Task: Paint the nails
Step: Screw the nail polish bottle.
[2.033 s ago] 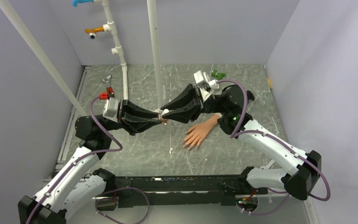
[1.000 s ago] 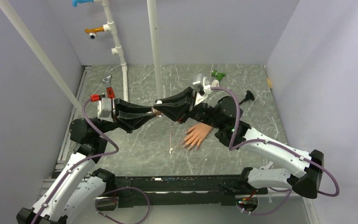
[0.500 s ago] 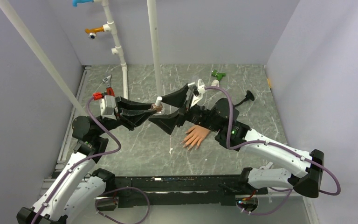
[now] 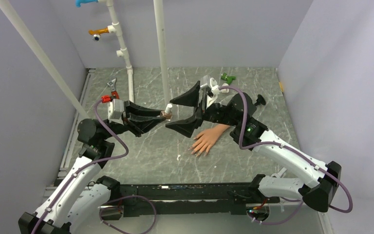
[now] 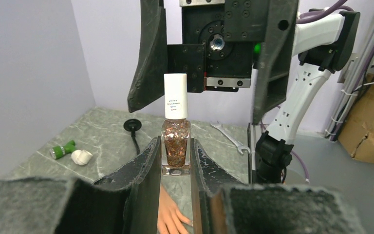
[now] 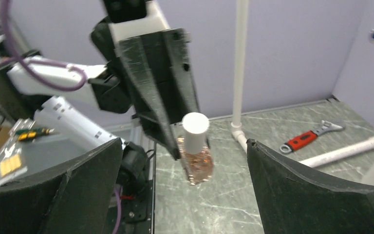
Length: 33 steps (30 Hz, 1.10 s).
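Observation:
A small bottle (image 4: 167, 113) of copper glitter polish with a white cap (image 5: 176, 95) hangs above the table, and my left gripper (image 4: 164, 116) is shut on its glass body (image 5: 176, 146). My right gripper (image 4: 169, 115) faces it from the right, open wide, its jaws standing well apart on either side of the capped bottle (image 6: 197, 163) without touching it. The peach mannequin hand (image 4: 206, 140) lies flat on the table below the right arm, fingers spread toward the near edge. Its nails (image 4: 196, 151) can be made out; a few fingers (image 5: 171, 220) show under the bottle.
A red-handled wrench (image 4: 112, 90) lies at the back left beside white pipes (image 4: 161, 53). A green and white fitting (image 4: 227, 77) and a black knobbed tool (image 4: 258, 100) lie at the back right. A silver spanner (image 5: 230, 137) rests on the table.
My right gripper, shut on the bottle's cap a second ago, has opened wide and drawn back slightly to the right. The left gripper still holds the bottle, cap on.

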Available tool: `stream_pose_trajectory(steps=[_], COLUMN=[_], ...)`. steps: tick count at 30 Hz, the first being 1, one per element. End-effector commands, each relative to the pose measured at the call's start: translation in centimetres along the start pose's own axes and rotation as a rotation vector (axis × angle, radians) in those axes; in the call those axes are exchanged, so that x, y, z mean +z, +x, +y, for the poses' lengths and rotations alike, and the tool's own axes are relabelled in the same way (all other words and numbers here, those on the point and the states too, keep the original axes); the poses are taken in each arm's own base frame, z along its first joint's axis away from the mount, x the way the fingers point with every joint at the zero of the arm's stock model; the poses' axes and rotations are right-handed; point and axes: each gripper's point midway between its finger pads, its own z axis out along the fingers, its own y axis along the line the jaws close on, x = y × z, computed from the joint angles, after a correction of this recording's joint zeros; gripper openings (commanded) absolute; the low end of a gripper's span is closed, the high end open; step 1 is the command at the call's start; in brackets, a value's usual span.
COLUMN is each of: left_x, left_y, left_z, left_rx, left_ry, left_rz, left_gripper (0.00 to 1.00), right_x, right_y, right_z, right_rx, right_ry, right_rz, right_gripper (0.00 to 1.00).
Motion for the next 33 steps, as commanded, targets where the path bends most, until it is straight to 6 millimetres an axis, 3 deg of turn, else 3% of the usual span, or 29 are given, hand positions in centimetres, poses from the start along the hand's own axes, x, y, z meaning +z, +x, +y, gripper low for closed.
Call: stream_pose_trajectory(steps=[1, 5, 12, 25, 33], left_x=[0.5, 0.5, 0.5, 0.4, 0.3], left_y=[-2.3, -2.1, -2.1, -2.3, -2.7], left_z=[-1.4, -1.2, -1.3, -1.4, -1.5], left_rx=[0.046, 0.048, 0.047, 0.053, 0.058], left_ry=[0.074, 0.069, 0.077, 0.075, 0.065], left_rz=[-0.032, -0.027, -0.026, -0.031, -0.049], left_gripper=[0.00, 0.00, 0.00, 0.00, 0.00], right_x=[-0.8, -0.2, 0.7, 1.3, 1.1], right_y=[-3.6, -3.7, -3.5, -4.1, -3.4], right_z=[3.7, 3.8, 3.5, 1.8, 1.4], right_rx=[-0.160, -0.176, -0.147, -0.104, -0.076], right_ry=[-0.185, -0.227, -0.237, -0.138, -0.114], right_rz=[-0.083, -0.093, -0.098, -0.120, -0.115], right_gripper=[0.99, 0.92, 0.67, 0.41, 0.23])
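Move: The white cap of the nail polish bottle stands upright between the right hand's wide-open fingers, about 2 cm to the hand point's left and 2 cm above it, with no real offset forward or back. The glass body, held by the left fingers, is some 3 cm left and 1 cm below. The model hand lies about 5 cm ahead, 15 cm to the right and some 35 cm below. From the left hand, the cap is level fore and aft, 1 cm right and 3 cm up. The right hand first draws back about 2.5 cm, rising a centimetre and swinging its fingers some 10 degrees counter-clockwise, then comes forward again by about 2 cm and a little over 1 cm left, its fingers closing from wide open to under a third around the white cap, turning partly back as they do. The left hand stays almost in place and keeps its pinch on the glass, holding the bottle upright; the right fingers end right beside the cap, still closing, and a firm pinch can't be seen. ##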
